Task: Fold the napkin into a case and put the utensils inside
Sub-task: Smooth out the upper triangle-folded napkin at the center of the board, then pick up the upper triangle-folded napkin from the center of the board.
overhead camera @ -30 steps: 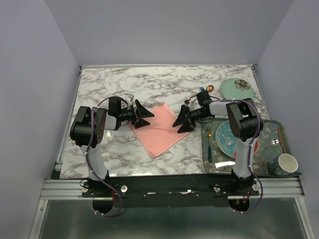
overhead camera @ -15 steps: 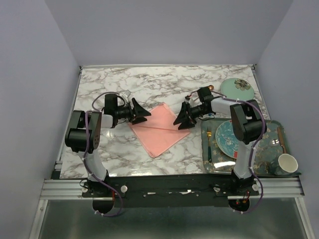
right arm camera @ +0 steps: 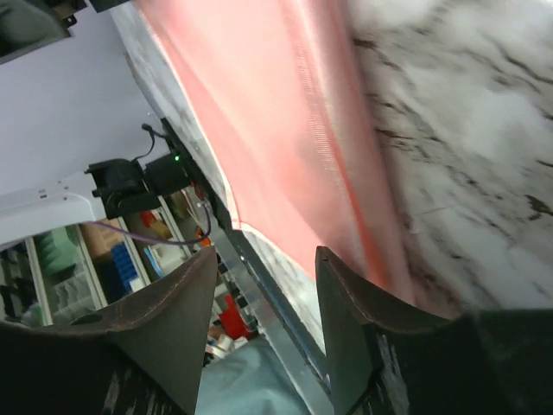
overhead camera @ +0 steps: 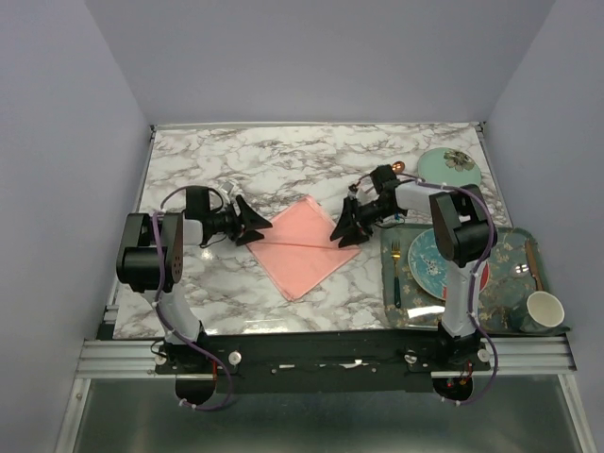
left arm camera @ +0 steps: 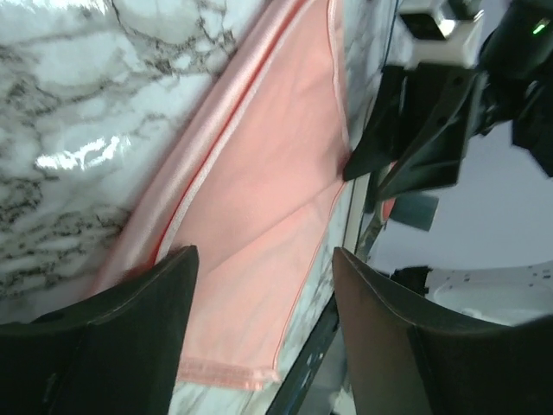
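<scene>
The salmon-pink napkin (overhead camera: 300,250) lies folded flat as a diamond on the marble, with a crease across its middle. My left gripper (overhead camera: 255,225) hovers at its left corner, open with nothing between the fingers; the left wrist view shows the cloth (left arm camera: 259,173) and its hemmed corner beyond the left gripper (left arm camera: 263,268). My right gripper (overhead camera: 345,226) sits over the upper right edge, also open and empty. In the right wrist view the pink cloth (right arm camera: 285,112) runs past the right gripper (right arm camera: 263,264). Of the utensils, only a copper spoon bowl (overhead camera: 397,168) shows behind the right arm.
A patterned tray (overhead camera: 505,243) at the right holds a teal plate (overhead camera: 432,260), a gold fork with a teal handle (overhead camera: 395,269) and a white cup (overhead camera: 545,310). A mint-green dish (overhead camera: 449,165) stands at the back right. The table's front rail runs below the napkin.
My left arm has drawn back to the left, off the cloth to its left corner. Both grippers' jaws have narrowed somewhat. The right gripper has stayed near the napkin's right edge.
</scene>
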`<state>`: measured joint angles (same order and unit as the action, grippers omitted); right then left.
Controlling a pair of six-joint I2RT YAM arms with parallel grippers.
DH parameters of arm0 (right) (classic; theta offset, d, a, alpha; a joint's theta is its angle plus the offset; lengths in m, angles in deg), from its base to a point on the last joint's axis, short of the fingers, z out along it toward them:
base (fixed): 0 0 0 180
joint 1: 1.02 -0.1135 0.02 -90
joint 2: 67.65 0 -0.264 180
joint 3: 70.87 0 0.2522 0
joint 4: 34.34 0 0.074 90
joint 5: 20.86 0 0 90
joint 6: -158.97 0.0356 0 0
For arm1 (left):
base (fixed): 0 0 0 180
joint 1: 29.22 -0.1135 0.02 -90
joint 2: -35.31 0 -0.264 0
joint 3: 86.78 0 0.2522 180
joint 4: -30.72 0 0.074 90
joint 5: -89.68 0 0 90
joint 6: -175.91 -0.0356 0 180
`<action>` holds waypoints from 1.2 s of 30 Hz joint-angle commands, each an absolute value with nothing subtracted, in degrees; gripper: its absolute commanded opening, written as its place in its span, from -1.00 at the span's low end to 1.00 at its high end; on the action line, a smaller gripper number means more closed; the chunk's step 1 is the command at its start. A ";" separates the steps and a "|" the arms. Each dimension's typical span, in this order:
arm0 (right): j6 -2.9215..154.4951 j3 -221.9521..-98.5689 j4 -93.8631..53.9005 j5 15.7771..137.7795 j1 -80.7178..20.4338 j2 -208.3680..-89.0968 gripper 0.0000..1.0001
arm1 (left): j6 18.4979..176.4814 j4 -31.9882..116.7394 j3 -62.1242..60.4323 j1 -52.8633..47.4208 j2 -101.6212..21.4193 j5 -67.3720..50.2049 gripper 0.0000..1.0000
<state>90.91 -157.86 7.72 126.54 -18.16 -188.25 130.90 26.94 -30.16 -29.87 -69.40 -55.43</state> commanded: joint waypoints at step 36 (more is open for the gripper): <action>66.51 -171.99 30.75 109.13 -14.46 -188.50 0.28 | 75.10 85.44 -9.12 -21.57 -67.09 -34.95 -0.08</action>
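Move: The napkin's left corner lies about 4 cm to the left of the left hand, 3 cm back and 3 cm below it; from that hand the far corner is some 10 cm right and 8 ahead, the near corner 6 cm right and 16 back. The napkin's right corner is about 6 cm right of the right hand, 2 cm back and slightly below, with the fork roughly 14 cm right and 6 back of the hand. Up and forward about 8 cm each, the left hand leaves the napkin's far left edge, then comes down and back to the left corner, ending 6 cm behind its start. Its fingers narrow as it turns some 35 degrees clockwise and tips them steeper; low and level at the end, it draws the cloth back. The right hand rises clear, swings about 6 cm right, and sinks beside the right corner, fingers still half open. ##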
